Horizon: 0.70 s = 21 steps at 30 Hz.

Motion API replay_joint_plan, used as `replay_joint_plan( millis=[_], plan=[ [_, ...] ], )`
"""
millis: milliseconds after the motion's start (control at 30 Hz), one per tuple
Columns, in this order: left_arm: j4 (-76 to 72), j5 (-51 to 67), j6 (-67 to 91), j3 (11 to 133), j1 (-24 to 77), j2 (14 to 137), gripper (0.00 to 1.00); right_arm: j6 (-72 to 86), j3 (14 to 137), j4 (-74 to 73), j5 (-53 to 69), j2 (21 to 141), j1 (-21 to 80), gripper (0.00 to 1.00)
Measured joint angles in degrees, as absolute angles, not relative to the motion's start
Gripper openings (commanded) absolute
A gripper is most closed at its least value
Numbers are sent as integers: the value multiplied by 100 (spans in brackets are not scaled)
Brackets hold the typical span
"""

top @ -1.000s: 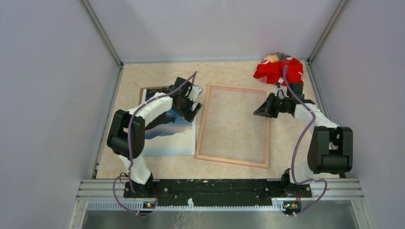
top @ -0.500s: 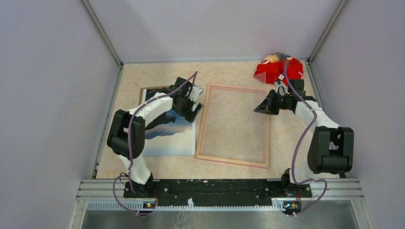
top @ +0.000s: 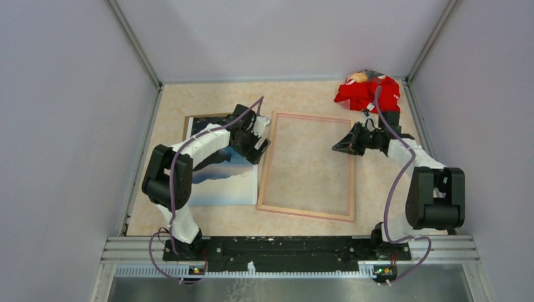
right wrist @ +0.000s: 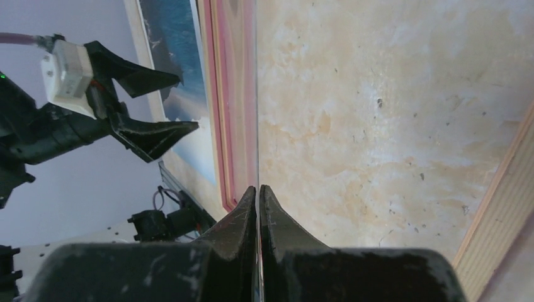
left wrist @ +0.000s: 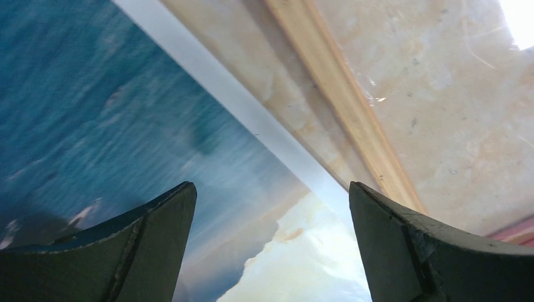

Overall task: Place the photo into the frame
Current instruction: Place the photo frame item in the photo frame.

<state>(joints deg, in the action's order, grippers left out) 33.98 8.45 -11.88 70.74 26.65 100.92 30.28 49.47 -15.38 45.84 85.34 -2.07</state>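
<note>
The photo [top: 220, 179], a sea and mountain print, lies flat on the left, picture side up. My left gripper [top: 262, 139] hovers open over its right edge, and both fingers straddle the pale sky part [left wrist: 269, 187]. The frame [top: 265, 170] lies beside it, pale wood side up [left wrist: 343, 100]. Its pink face shows from the side [right wrist: 223, 94]. My right gripper [top: 337, 148] is over the frame's right rail, shut [right wrist: 258, 187] on a thin clear sheet [right wrist: 257, 94] seen edge-on.
A brown backing board [top: 200, 117] pokes out under the photo's far edge. A crumpled red cloth [top: 368, 92] lies in the back right corner. Grey walls enclose the marbled table [top: 315, 97] on three sides.
My left gripper has shifted slightly right toward the photo's edge next to the frame, still open. My right gripper has barely moved and stays shut.
</note>
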Motion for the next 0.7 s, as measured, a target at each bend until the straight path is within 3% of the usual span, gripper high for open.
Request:
replay_joint_plan(
  millis=[167,467,700],
  plan=[
    [3297,1253,-1153,6803,2794,10092,86,3391,4755,-1243,4803,8385,-207,0],
    [3103,1680,-1092,6770,2821,10127,52,4130,4584,-489,5223,8204,-207,0],
    [3022,1885,-1094,6770,2821,10294,41,4685,4425,-67,5271,8077,-132,0]
  ],
)
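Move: The left gripper, open, has the wooden frame's left bar about 3 cm to its right, 2 cm back and 5 cm below. The photo's middle lies some 12 cm to that gripper's left and 2 cm back. The right gripper, pinching the clear sheet, has the frame's middle about 8 cm left, 4 cm back and 11 cm below; the red cloth is roughly 11 cm right and 16 cm ahead of it. Bring the left gripper back and right to the frame's left bar, about 4 cm in all, sinking some 2 cm, and close its fingers from wide open to about half just above the bar and the photo's white edge. Keep the clear sheet pinched in the right gripper and raise it about 4 cm, easing 2 cm left and rolling its left side up a little over 10 degrees. ##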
